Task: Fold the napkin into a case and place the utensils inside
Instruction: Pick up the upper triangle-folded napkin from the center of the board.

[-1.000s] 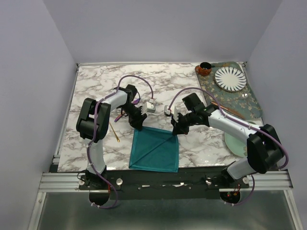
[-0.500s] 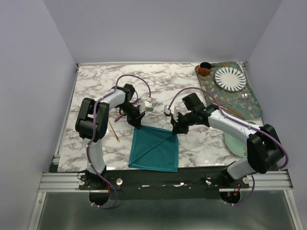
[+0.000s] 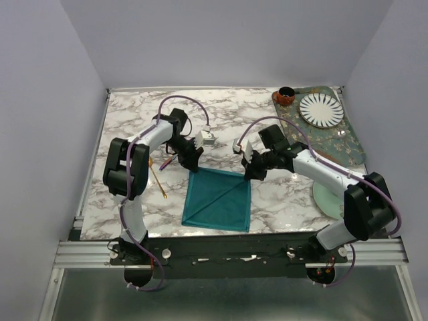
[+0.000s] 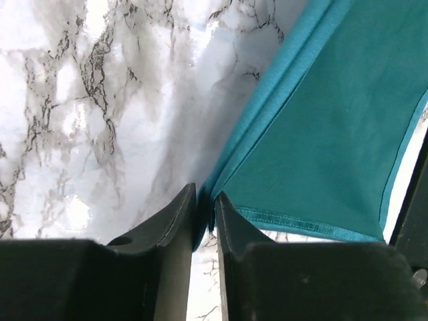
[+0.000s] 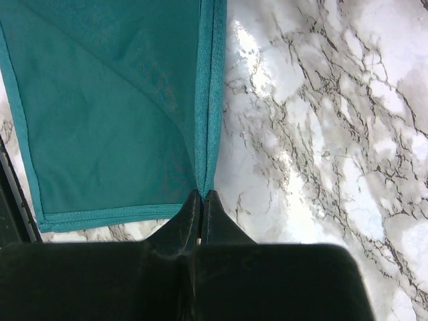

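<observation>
The teal napkin (image 3: 217, 200) lies on the marble table as a near-square with a diagonal crease. My left gripper (image 3: 189, 162) is slightly open at its far left corner; in the left wrist view cloth (image 4: 321, 134) reaches only the top of the narrow slit between the tips (image 4: 204, 194). Shut on the far right corner is my right gripper (image 3: 253, 172), where the doubled hem (image 5: 208, 100) runs straight into the closed tips (image 5: 202, 192). A thin gold utensil (image 3: 159, 180) rests on the table left of the napkin. Another, purple-pink, lies beside it.
A patterned placemat (image 3: 338, 144) at the back right carries a striped plate (image 3: 321, 110) and copper-pink sticks (image 3: 319, 152). A brown cup (image 3: 285, 96) stands at its far corner. Under the right forearm lies a pale green saucer (image 3: 328, 197).
Both grippers have moved away from the bases, and the napkin has slid that way with them. The left jaws closed in on the far left corner.
</observation>
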Available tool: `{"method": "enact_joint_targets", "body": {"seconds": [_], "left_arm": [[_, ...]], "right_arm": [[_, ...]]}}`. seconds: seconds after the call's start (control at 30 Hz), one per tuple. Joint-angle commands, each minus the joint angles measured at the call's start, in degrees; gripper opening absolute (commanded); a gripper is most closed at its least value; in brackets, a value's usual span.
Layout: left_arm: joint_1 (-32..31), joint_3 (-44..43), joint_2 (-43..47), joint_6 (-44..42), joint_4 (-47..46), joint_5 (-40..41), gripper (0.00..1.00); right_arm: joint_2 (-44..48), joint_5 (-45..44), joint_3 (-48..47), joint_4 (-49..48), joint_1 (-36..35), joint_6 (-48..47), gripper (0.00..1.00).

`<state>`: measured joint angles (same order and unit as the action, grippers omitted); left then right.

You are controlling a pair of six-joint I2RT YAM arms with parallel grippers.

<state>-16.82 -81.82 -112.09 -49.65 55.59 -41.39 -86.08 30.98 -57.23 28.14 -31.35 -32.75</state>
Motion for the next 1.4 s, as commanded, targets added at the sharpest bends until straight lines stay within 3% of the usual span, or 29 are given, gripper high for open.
{"method": "enact_joint_targets", "body": {"seconds": [0.0, 0.27, 0.43, 0.73, 0.8, 0.93, 1.0, 1.1, 1.13, 1.17, 1.27, 1.37], "left_arm": [[1.17, -2.02, -1.80, 1.75, 0.13, -1.50, 0.31], [1.53, -4.31, -4.71, 3.77, 0.22, -6.78, 0.38], [1.53, -4.57, -6.29, 3.42, -0.04, -5.90, 0.43], [1.61, -5.01, -8.49, 2.36, -0.13, -3.27, 0.44], [1.61, -5.10, -8.76, 2.36, -0.13, -2.74, 0.42], [1.70, -5.45, -8.85, 2.19, -0.13, -3.00, 0.28], [1.70, -5.45, -8.58, 2.19, -0.13, -3.09, 0.27], [1.88, -5.72, -7.97, 1.92, -0.22, -3.26, 0.41], [2.14, -6.07, -7.79, 1.92, -0.31, -3.52, 0.53], [2.05, -6.33, -7.79, 1.92, -0.40, -3.70, 0.57], [1.97, -7.74, -8.14, 1.66, -0.31, -4.49, 0.66], [1.27, -7.92, -7.97, 0.87, -0.13, -5.28, 0.70]], "right_arm": [[-2.33, 0.21, -2.53, 1.57, 0.33, 0.67, 0.01], [-1.19, 0.83, -2.62, 1.74, 0.33, -1.34, 0.01], [-0.23, 1.19, -1.83, 2.18, 0.33, -3.02, 0.01], [0.65, 1.89, -1.39, 2.71, 0.33, -4.16, 0.01], [0.74, 2.06, -1.30, 2.71, 0.33, -4.43, 0.01], [1.18, 1.89, -0.95, 2.71, 0.33, -4.60, 0.01], [1.44, 1.98, -0.78, 2.80, 0.24, -4.69, 0.01], [1.97, 2.59, -0.34, 2.71, 0.33, -5.30, 0.01], [2.15, 2.77, -0.34, 2.71, 0.33, -5.48, 0.01], [2.32, 2.94, -0.25, 2.80, 0.33, -5.91, 0.01], [2.94, 3.47, 0.01, 2.97, 0.33, -6.79, 0.01], [3.38, 3.82, 0.10, 3.15, 0.15, -7.15, 0.01]]}}
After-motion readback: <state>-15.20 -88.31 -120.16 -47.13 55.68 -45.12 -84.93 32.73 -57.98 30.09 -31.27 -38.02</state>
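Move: The napkin's far left corner is already between my left fingertips, which are part open; its middle lies about 1 cm below the hand point. From this hand the gold spoon lies some 12 cm left and 3 cm back, the violet utensil about 9 cm left and 2 cm ahead, both roughly 3 cm down. My right hand still pinches the far right corner; the left corner lies about 18 cm to its left, 3 cm farther out and a little lower. I let the napkin's left corner go: my left hand eases about 1 cm forward, then sinks some 2.5 cm beside the cloth, its fingers opening further and the wrist tipping slightly. They draw briefly together, spread wide, and the hand lifts about 1 cm and on forward. My right hand keeps its corner pinched and ends barely 1 cm higher. ##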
